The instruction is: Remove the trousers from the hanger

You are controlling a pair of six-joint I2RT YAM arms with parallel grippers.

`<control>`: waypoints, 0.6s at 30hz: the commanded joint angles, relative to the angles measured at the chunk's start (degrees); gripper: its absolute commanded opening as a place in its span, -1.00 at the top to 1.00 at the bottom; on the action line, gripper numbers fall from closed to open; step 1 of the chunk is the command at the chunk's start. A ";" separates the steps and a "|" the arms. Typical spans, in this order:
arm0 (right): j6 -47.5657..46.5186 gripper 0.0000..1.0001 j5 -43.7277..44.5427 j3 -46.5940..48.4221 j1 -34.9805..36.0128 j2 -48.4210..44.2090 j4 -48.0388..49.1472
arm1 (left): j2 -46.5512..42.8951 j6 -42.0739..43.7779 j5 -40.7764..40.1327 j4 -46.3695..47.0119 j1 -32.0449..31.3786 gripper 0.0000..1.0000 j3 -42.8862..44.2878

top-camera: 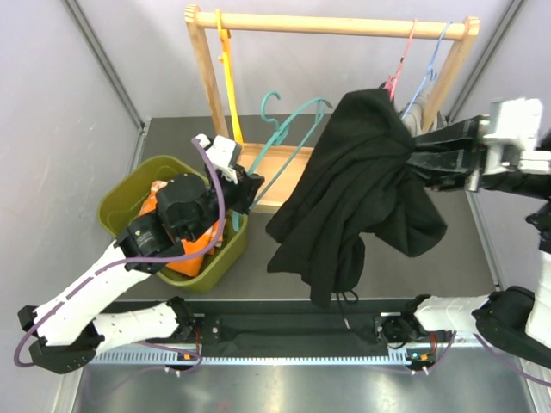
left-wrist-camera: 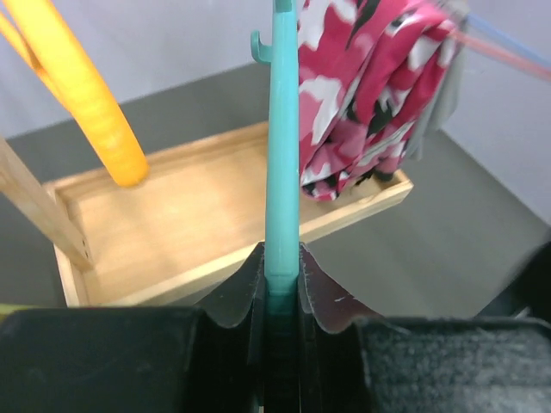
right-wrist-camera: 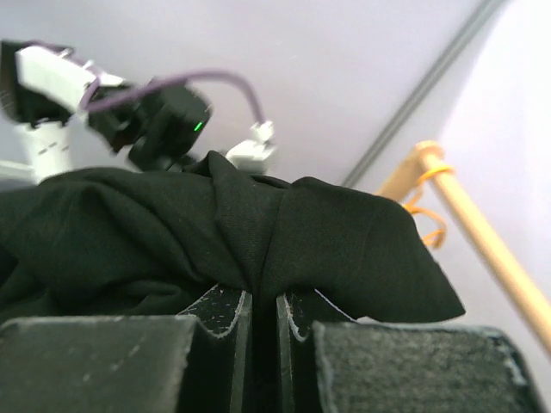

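The black trousers [top-camera: 362,172] hang bunched in the air over the table's right half, and my right gripper [top-camera: 413,159] is shut on a fold of them. In the right wrist view the cloth [right-wrist-camera: 215,232] is pinched between the jaws of that gripper [right-wrist-camera: 263,297]. My left gripper [top-camera: 244,185] is shut on the teal hanger [left-wrist-camera: 281,172], whose bar runs bare up from the gripper [left-wrist-camera: 281,258]. From above, the hanger's [top-camera: 301,114] far end reaches the trousers' edge; I cannot tell whether they touch.
A green bin [top-camera: 129,194] with orange clothing sits under the left arm. The wooden rack [top-camera: 331,26] stands at the back with an orange hanger [top-camera: 231,86], pink [top-camera: 400,64] and blue [top-camera: 430,69] hangers and a pink patterned garment [left-wrist-camera: 362,86] over its base tray [left-wrist-camera: 189,215].
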 commanded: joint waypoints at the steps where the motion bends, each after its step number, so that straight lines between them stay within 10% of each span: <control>1: -1.70 1.00 -7.91 -5.99 -0.30 0.32 2.40 | -1.92 2.78 2.75 1.99 0.15 1.00 6.76; 18: -21.75 1.00 16.84 -10.86 30.37 13.93 -0.34 | 1.51 7.26 -0.06 8.13 0.15 1.00 24.78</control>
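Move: Far down to the left of the right hand, which holds the black trousers, the green basket lies some 47 cm left, 17 cm ahead and 52 cm below; the teal hanger is between, about 24 cm left, 16 cm ahead and 20 cm lower. From the left hand, gripping that hanger, the rod's left part is roughly 19 cm ahead, 6 cm left and 24 cm up, the yellow hanger 19 cm ahead, 8 cm left and 14 cm up, the basket 4 cm ahead, 25 cm left, 31 cm below. Swinging down and left towards the basket, the right hand carries the still-pinched black trousers about 22 cm, its fingers tipping down some 30 degrees and turning counter-clockwise. Meanwhile the left hand keeps its grip on the teal hanger and raises it about 17 cm towards rod height, drifting slightly left and back as the fingers tilt up. ##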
